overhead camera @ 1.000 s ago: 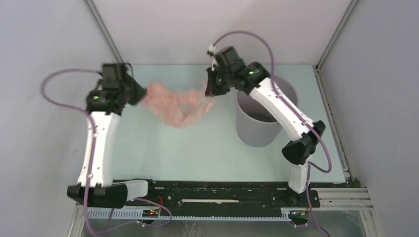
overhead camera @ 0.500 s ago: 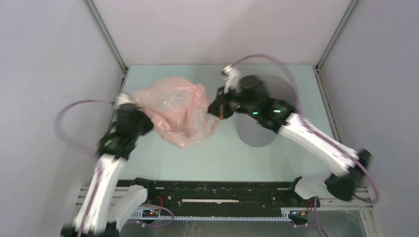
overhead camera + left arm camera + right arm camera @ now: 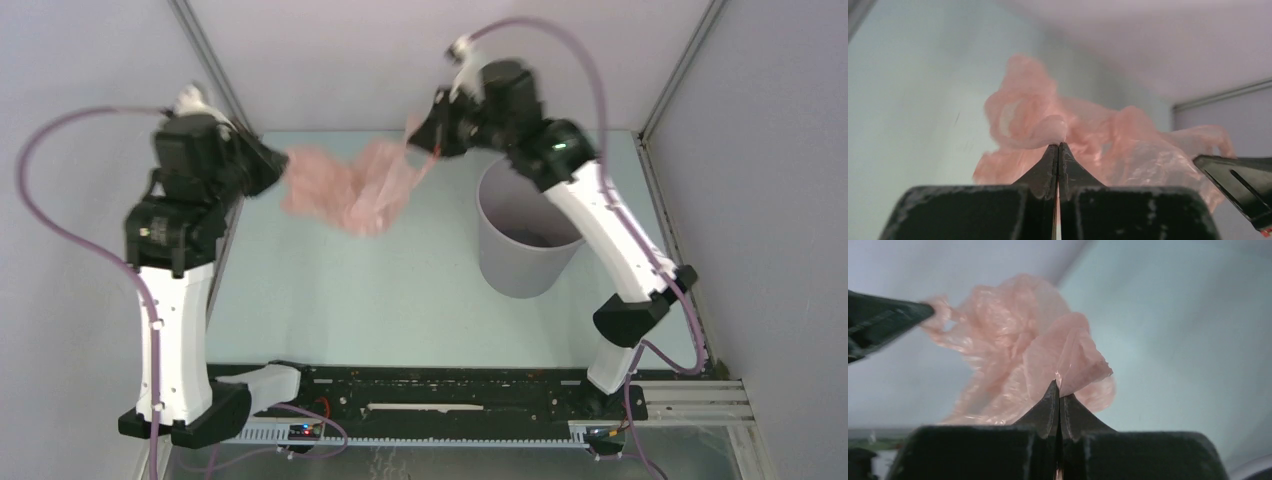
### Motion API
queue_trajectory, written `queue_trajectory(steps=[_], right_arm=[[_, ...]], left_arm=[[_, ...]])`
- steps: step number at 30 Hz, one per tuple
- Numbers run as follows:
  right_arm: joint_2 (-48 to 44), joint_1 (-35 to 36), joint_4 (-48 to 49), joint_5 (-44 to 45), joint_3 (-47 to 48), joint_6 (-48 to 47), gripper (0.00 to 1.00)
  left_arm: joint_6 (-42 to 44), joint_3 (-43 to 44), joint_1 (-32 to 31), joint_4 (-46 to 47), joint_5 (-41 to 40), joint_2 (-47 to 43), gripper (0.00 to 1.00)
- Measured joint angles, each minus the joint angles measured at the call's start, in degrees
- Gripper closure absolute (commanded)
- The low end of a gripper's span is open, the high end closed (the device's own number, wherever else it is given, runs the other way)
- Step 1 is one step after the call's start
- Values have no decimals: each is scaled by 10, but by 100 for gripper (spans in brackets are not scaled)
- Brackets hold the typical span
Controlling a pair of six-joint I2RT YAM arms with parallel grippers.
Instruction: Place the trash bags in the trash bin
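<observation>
A pale-pink, wrinkly film trash bag point(image 3: 350, 185) hangs in the air between my two grippers, above the far middle of the table. My left gripper point(image 3: 278, 168) is shut on the bag's left edge; in the left wrist view the bag point(image 3: 1088, 137) bunches out of the closed tips of that gripper point(image 3: 1059, 146). My right gripper point(image 3: 425, 135) is shut on the bag's right edge, raised high. In the right wrist view the film point(image 3: 1023, 345) comes out of its closed tips point(image 3: 1058, 385). The grey round trash bin point(image 3: 527, 228) stands upright to the right of the bag, under the right arm.
Grey enclosure walls with metal corner posts point(image 3: 210, 62) close in the table at the back and both sides. The pale-green table top point(image 3: 380, 300) stretches in front of the bag. A black rail point(image 3: 440, 390) with the arm bases runs along the near edge.
Both arms have risen and swung toward the back. The bag, puffed wide half a second ago, is now pulled flatter and higher between the grippers. The bin has not moved.
</observation>
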Motion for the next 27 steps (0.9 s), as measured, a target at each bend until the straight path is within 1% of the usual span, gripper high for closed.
queue_trajectory(steps=[1, 2, 3, 4, 5, 6, 7, 9, 12, 13, 16, 18, 22, 27], right_arm=[[-1, -11, 2, 2, 54, -2, 100], [-8, -20, 7, 6, 92, -6, 100], [-27, -27, 20, 10, 115, -10, 100], [-46, -29, 26, 11, 116, -13, 100], [-81, -26, 47, 9, 88, -19, 100], [-122, -23, 63, 6, 43, -23, 100], [-156, -21, 78, 4, -3, -26, 100], [-219, -24, 92, -6, -100, -28, 100], [-265, -53, 96, -14, -194, -27, 100], [-270, -64, 98, -16, -217, -26, 100], [-269, -92, 95, -25, -285, -26, 100], [-264, -102, 84, -28, -308, -28, 100], [-262, -106, 61, -31, -315, -42, 100], [-264, -108, 52, -26, -315, -61, 100]], left_arm=[[7, 88, 0, 7, 0, 33, 100], [12, 135, 0, 18, 1, 45, 100], [16, 169, 0, 31, 1, 49, 100], [19, 183, 0, 46, 0, 38, 100], [21, 179, 0, 56, -3, 20, 100], [22, 154, 0, 73, -12, -10, 100], [22, 111, 0, 86, -25, -49, 100], [17, 28, 5, 82, -49, -121, 100], [15, -75, 20, 75, -63, -201, 100], [15, -99, 22, 70, -64, -212, 100], [15, -175, 26, 64, -59, -214, 100], [12, -204, 29, 46, -59, -196, 100], [4, -211, 52, 8, -56, -138, 100], [7, -203, 57, 0, -58, -116, 100]])
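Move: The trash bag hangs between the hands, a corner already pinched in each. Its middle is about 11 cm to the right of the left hand, 1 cm back and 7 cm below it; from the right hand it is some 12 cm to the left, 4 cm back and 7 cm down. The trash bin stands roughly 27 cm to the right of the right hand, 1 cm back, its middle some 23 cm lower. Up and back in one quick flick, both hands swing the trash bag some 13 to 15 cm higher, fingertips tipping up about 20 degrees, then whip down about 20 cm while coming a little forward again and levelling. Meanwhile they pull apart, the right hand about 12 cm right towards the trash bin, the left about 5 cm left, both grips kept shut. ##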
